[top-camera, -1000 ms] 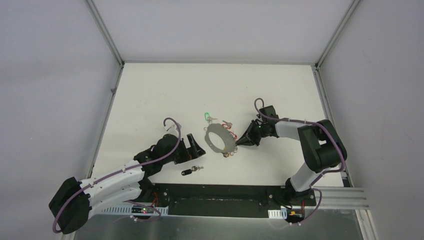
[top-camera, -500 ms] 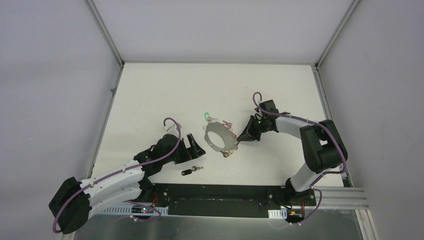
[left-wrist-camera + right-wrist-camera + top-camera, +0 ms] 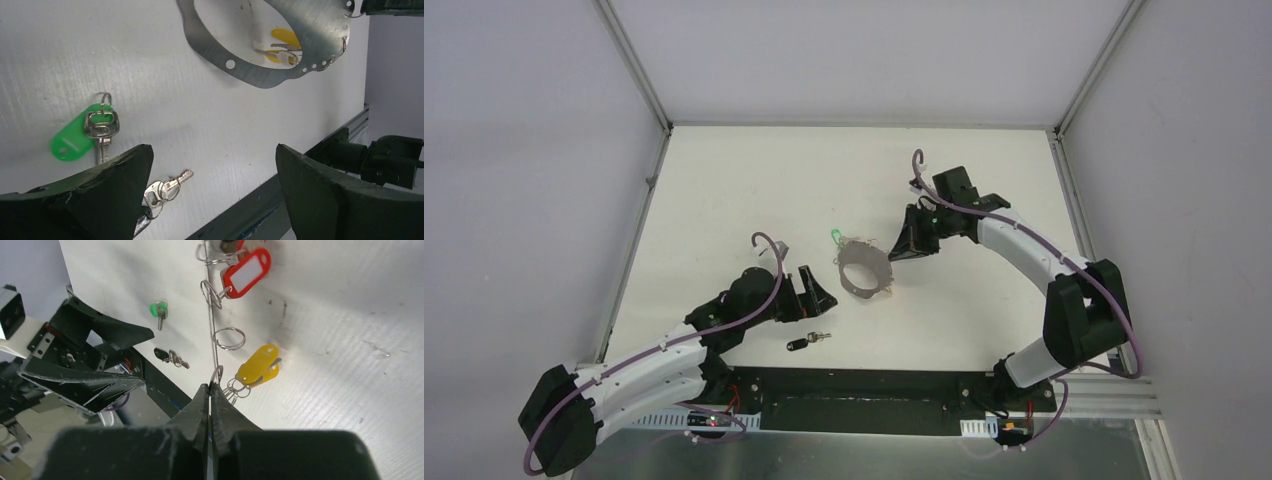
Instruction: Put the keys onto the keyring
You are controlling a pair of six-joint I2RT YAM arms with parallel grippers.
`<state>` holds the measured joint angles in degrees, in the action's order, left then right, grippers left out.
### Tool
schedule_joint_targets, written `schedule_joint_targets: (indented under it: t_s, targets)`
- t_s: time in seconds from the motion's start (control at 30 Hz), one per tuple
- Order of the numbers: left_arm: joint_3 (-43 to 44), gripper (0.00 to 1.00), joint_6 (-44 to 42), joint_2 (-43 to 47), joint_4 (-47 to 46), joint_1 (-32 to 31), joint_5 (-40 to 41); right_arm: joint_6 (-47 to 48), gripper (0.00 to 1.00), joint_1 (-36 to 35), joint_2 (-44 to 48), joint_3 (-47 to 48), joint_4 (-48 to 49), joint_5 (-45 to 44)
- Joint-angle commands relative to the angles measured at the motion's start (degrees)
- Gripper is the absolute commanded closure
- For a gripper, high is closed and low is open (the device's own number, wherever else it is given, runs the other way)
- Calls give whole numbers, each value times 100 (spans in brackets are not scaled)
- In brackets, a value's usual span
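The keyring (image 3: 864, 272), a wide thin grey metal ring with red (image 3: 245, 270) and yellow (image 3: 257, 365) tagged keys hanging from it, is tilted up off the table. My right gripper (image 3: 896, 252) is shut on its right rim (image 3: 212, 330), which shows edge-on in the right wrist view. The green-capped key (image 3: 835, 237) lies flat just left of the ring. The black-capped key (image 3: 804, 343) lies near the front edge. My left gripper (image 3: 816, 290) stands open and empty between the two keys, with the green key (image 3: 75, 137) and the black key (image 3: 160, 192) by its left finger.
A black rail (image 3: 854, 385) runs along the table's near edge, just in front of the black key. White walls enclose the table at the left, back and right. A loose split ring (image 3: 228, 338) hangs on the keyring between the red and yellow tags.
My right gripper closed on the keyring's rim, then moved toward the back of the table, raising and tilting the ring. The left arm barely shifted.
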<state>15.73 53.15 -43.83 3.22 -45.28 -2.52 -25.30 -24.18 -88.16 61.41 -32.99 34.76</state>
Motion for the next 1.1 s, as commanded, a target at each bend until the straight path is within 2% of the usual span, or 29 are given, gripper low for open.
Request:
schedule_joint_targets:
  t_s: [0.0,0.3,0.47,0.7,0.9,1.07]
  targets:
    - [471,4,-762,336,-313,39,-307,858,100,-299,403,589,-612,-143]
    - [1445,5,-2504,492,-309,38,-896,1702,100,-571,833,1074,-833,-241]
    - [1836,4,-3511,248,-314,43,-1457,2197,100,-666,1196,768,-337,-43]
    - [1891,8,-4974,61,-906,37,-2118,2490,100,-711,1542,416,130,398]
    - [1962,22,-5909,-90,-955,37,-2607,3014,100,-823,1799,121,297,761]
    - [2130,39,-6345,-380,-990,29,-3075,3415,100,-913,2197,-329,805,1027]
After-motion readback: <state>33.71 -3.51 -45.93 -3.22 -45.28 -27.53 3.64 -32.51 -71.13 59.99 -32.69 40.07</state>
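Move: The right hand already pinches a ring on the keyring plate, which slopes down with its middle about 5 cm to the left and 5 cm below. The open left gripper waits roughly 14 cm left, 8 cm back and 4 cm below. From the left hand, the keyring's middle lies about 7 cm ahead and 10 cm right, nearly level; on the table 8 cm below are the green-tag keys, 6 cm left and 3 cm ahead, and the black-tag keys, 3 cm left and 4 cm back. Upward first, the left hand climbs about 15 cm while drifting right towards the ring end held by the right fingers, its wrist turning until the fingers point right and nearly level; late on they begin to close, still clear of the keyring. The right hand keeps its pinch, lifts some 8 cm and draws back about 5 cm and slightly left, turning counter-clockwise and tipping its fingers up. ##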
